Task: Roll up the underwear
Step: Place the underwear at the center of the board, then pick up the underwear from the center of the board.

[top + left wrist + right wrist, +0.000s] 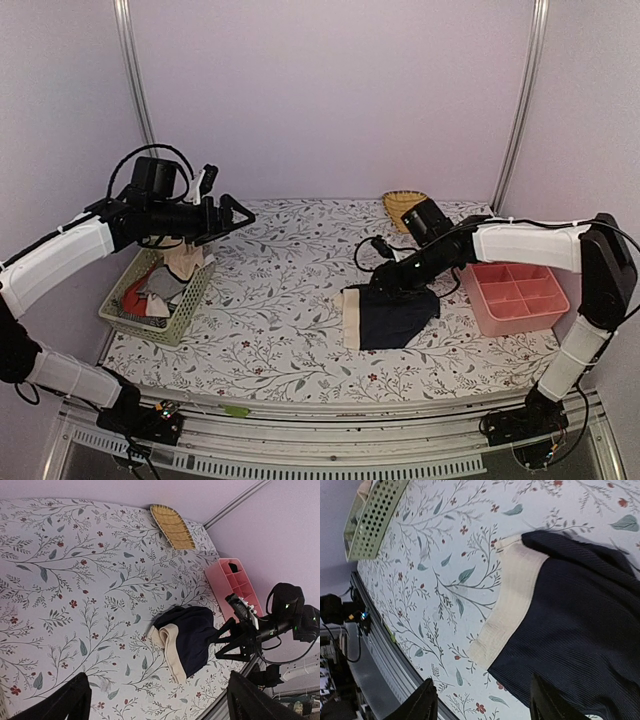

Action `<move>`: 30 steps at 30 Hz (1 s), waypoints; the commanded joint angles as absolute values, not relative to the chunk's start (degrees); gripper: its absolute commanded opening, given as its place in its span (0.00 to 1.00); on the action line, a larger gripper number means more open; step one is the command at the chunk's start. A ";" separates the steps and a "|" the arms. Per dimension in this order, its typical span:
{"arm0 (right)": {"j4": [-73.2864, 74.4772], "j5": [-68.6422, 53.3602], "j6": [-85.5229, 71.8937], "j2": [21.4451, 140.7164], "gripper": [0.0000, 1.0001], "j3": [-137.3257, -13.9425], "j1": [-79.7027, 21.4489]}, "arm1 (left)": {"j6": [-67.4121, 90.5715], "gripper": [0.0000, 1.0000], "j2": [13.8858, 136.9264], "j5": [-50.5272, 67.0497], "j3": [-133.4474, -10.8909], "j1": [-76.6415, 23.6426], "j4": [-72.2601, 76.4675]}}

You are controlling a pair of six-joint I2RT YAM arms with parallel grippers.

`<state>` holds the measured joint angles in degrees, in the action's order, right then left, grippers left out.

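Dark navy underwear with a wide beige waistband lies crumpled on the floral table, right of centre. It also shows in the left wrist view and covers much of the right side of the right wrist view. My right gripper hovers low over its far edge, jaws apart, nothing between the fingers; one fingertip is over the dark cloth. My left gripper is raised high above the green basket, open and empty. More underwear, grey, red and beige, lies in that basket.
A green perforated basket stands at the table's left edge. A pink divided organiser sits at the right, beside the right arm. A woven yellow tray leans at the back wall. The table's metal rail runs along the front.
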<state>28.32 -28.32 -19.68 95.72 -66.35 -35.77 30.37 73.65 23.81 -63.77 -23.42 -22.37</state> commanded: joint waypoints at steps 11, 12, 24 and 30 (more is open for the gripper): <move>38.28 -12.34 -9.47 112.75 0.49 -80.57 -53.48 | 29.36 0.93 72.92 22.16 -62.87 -24.04 -25.20; 38.54 -11.18 -9.33 113.48 0.49 -80.68 -54.05 | 29.29 0.93 72.75 22.01 -62.79 -24.02 -25.29; 45.49 1.74 -7.51 124.29 0.22 -84.02 -59.05 | 28.58 0.93 71.19 20.29 -60.67 -23.98 -25.88; 53.54 4.62 -5.36 125.15 0.00 -96.26 -60.72 | 27.54 0.93 71.11 18.39 -60.88 -23.90 -26.49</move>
<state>46.37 2.48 -7.18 121.99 -89.73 -59.37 29.08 72.60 20.18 -61.10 -23.51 -25.61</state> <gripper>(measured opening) 0.011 0.933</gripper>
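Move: The underwear lies spread flat under the right hand, and the near-left corner of its cream waistband is about 5 cm back, 7 cm left and 11 cm below the fingers; the cloth's middle is roughly 3 cm ahead and 2 cm right. The pink box stands some 6 cm ahead and 29 cm right, the yellow basket about 34 cm ahead and 10 cm right. From the left hand, that corner is around 12 cm back, 19 cm right and 25 cm below. The waistband's near-left corner is what the right hand goes for: it sweeps left and back towards it while sinking, then drops steeply, some 10 cm down in all. The wrist swings the fingers to point nearly straight down and turns about 20 degrees counter-clockwise; the part-open fingers shut and pinch the cloth's corner. The open, empty left hand sinks 2 to 3 cm. ##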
